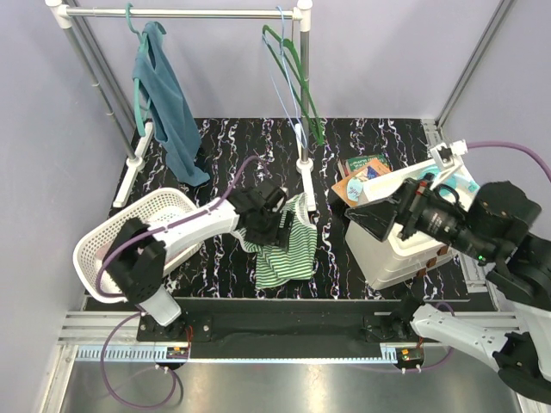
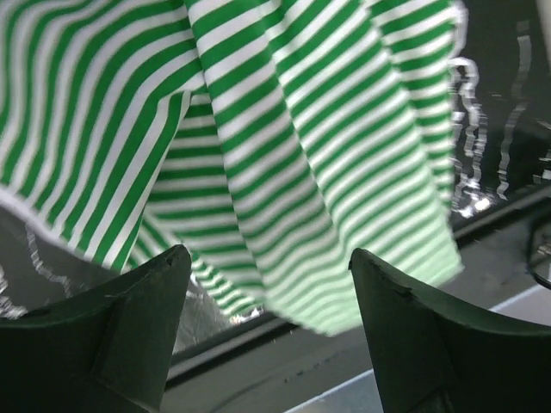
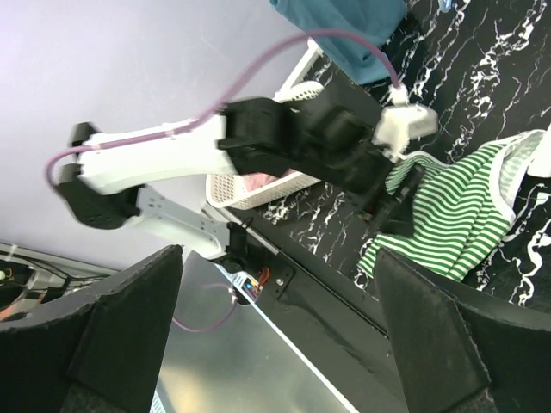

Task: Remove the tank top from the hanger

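A green-and-white striped tank top (image 1: 288, 249) lies crumpled on the black marbled table (image 1: 232, 146), just in front of the rack post. I cannot see a hanger inside it. My left gripper (image 1: 274, 225) hovers at its upper left edge. In the left wrist view the left gripper (image 2: 269, 254) is open, and the striped tank top (image 2: 284, 146) lies on the table beyond the tips, not between them. My right gripper (image 1: 366, 215) is raised to the right of the top, wide open and holding nothing. The right wrist view shows the right gripper (image 3: 275, 258) and the striped top (image 3: 456, 224).
Empty green and blue hangers (image 1: 293, 77) hang on the rail (image 1: 189, 13). A blue garment (image 1: 168, 103) hangs on a teal hanger at left. A white laundry basket (image 1: 103, 249) stands front left. A white bin (image 1: 405, 254) and books (image 1: 366, 172) are at right.
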Controlling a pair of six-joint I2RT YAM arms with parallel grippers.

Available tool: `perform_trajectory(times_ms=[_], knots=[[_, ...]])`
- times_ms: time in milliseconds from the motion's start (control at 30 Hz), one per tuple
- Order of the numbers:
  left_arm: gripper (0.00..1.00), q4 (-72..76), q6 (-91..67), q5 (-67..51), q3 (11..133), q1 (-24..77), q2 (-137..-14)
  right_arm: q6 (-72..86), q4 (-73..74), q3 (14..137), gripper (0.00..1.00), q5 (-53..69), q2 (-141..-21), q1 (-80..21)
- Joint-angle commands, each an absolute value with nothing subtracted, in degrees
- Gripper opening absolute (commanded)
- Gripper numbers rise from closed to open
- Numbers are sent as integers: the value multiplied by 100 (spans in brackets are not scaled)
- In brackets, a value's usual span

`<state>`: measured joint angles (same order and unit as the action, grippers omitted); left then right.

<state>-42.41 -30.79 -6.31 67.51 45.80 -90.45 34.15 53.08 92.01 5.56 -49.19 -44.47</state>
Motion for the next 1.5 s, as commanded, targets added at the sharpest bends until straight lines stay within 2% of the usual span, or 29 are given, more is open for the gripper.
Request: perform_trajectory(times_ms=[0, 100, 200, 267, 300, 333, 400, 600, 900, 1100, 1200, 1467], knots=[[80, -3175, -3251, -862, 6356, 4614, -9439, 3700, 5291, 9044, 100, 316, -4720, -4421], [79, -2832, -3427, -695, 6119, 4719, -9763, 3796, 5335, 8939, 100, 281, -4606, -4421], [74, -2742, -3603, -510, 5881, 4772, -10097, 3832, 5361, 8807, 100, 220, -4509, -4421], [57, -2742, -3726, -440, 5749, 4772, -10151, 3850, 5423, 8772, 100, 176, -4491, -4421], [46, -2725, -3761, -431, 5618, 4772, -10134, 3858, 5440, 8763, 100, 167, -4491, -4421], [16, -2707, -3736, -431, 5581, 4772, -10012, 3867, 5475, 8763, 100, 167, -4500, -4421], [0, -2733, -3683, -422, 5555, 4746, -9783, 3850, 5484, 8754, 100, 184, -4518, -4421], [0, -3295, -3770, -220, 5993, 4132, -8097, 3788, 5537, 8675, 100, 255, -4570, -4421], [0, -4771, -3622, 974, 6741, 2269, -5776, 3446, 5528, 8806, 100, 316, -4965, -4421], [0, -5914, -3919, 2072, 6996, 751, -5396, 3156, 5511, 9070, 100, 527, -5492, -4421], [0, -6380, -4770, 2504, 6873, 476, -5440, 3059, 5493, 9184, 100, 667, -5694, -4421], [0, -6706, -7274, 1425, 5758, -491, -5818, 3146, 5476, 9422, 100, 923, -5933, -4421]])
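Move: The striped tank top lies crumpled on the table almost straight under the left hand, its middle about 8 cm below and roughly 2 cm back. The white laundry basket it is taken to stands some 32 cm to the left and 2 cm back, with the pink cloth in it about 30 cm left and 5 cm back. The rack's white foot is some 15 cm ahead and 6 cm right. From the right hand, the tank top lies about 13 cm left, 7 cm ahead and far below. The striped tank top is pinched by the left fingers, which sink about 8 cm onto it and close fully. The hand then lifts it some 25 cm, swings left about 30 cm over the white basket while turning roughly 80 degrees counter-clockwise, and sinks again with the grip kept. The open, empty right hand eases down 6 cm, then forward and left. ##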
